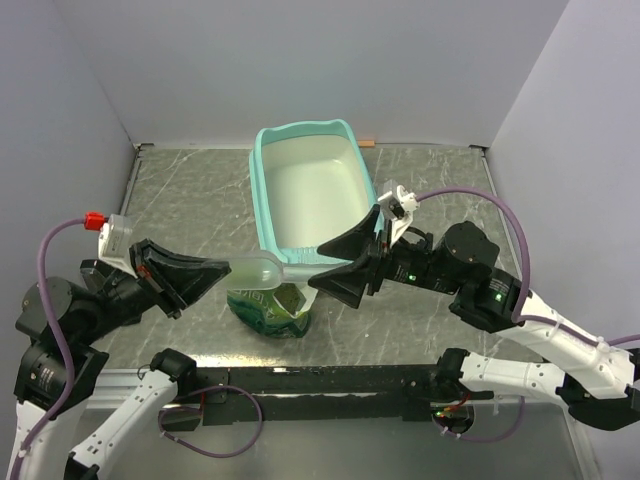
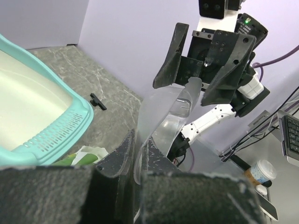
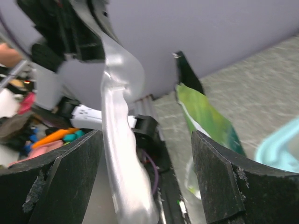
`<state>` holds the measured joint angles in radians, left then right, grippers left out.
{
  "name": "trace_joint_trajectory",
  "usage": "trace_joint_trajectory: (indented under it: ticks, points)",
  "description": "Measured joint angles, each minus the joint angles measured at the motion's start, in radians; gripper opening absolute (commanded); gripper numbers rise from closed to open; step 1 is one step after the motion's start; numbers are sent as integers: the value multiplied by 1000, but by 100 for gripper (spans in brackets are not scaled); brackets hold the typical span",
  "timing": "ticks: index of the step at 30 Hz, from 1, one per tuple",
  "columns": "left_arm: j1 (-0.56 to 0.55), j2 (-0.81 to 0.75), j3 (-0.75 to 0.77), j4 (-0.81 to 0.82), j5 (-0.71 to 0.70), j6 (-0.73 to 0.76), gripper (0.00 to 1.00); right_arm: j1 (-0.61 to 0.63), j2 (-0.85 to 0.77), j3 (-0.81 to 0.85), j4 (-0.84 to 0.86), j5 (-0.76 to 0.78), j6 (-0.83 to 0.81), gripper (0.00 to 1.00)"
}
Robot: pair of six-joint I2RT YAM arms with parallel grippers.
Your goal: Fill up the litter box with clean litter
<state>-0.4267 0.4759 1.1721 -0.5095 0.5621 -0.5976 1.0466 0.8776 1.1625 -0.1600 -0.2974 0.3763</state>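
Note:
The turquoise litter box (image 1: 262, 190) lies at the table's middle back, its whitish inside bare; its rim also shows in the left wrist view (image 2: 56, 135). No clean litter is in view. My left gripper (image 1: 212, 274) is shut on the rim of a clear plastic scoop (image 1: 262, 272), held in the air over the green bag (image 1: 272, 312). In the left wrist view the gripper (image 2: 136, 156) pinches the scoop (image 2: 161, 114). My right gripper (image 1: 338, 264) is open around the scoop's handle (image 3: 119, 140), which passes close to its left finger (image 3: 70, 179).
The glossy green bag (image 3: 205, 116) stands open-topped just in front of the litter box's near end. Grey walls close the table at back and sides. A small black piece (image 2: 98, 101) lies on the marble tabletop beside the box.

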Motion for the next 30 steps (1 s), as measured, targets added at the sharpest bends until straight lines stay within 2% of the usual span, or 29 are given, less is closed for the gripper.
trace_joint_trajectory:
  ticks: [9,17,22,30]
  points:
    - [0,-13,-51,17,5,-10,1,-4,9,-28,120,-152,77,73]
    - [0,-28,-55,35,-1,-9,1,-6,13,-53,131,-167,91,72]
    - [0,-28,-55,35,-1,-10,1,-6,11,-78,130,-165,90,60]
    - [0,-28,-55,34,0,-9,1,-6,-15,-89,138,-155,87,51]
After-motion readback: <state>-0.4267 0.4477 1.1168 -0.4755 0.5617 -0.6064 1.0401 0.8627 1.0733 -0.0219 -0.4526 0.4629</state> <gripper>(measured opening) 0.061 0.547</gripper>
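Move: Right at the right hand lies the scoop handle, between its open fingers, about 2 cm back of the hand point; from the left hand, which already holds the scoop by its bowl end, that handle is some 14 cm to the right and about level. The green litter bag stands roughly 10 cm left of the right hand, 5 cm ahead and 34 cm below. The litter box lies straight ahead of the right hand, around 33 cm out and 38 cm down. Drawing back about 2.5 cm, the right hand centres its fingers better around the scoop handle, turning some 10 degrees counter-clockwise; after rising a centimetre it sinks about 2 cm, and its wide-open fingers partly close around the handle without yet pinching it. The left hand keeps its grip on the bowl end, dips about 1 cm and then holds still. ##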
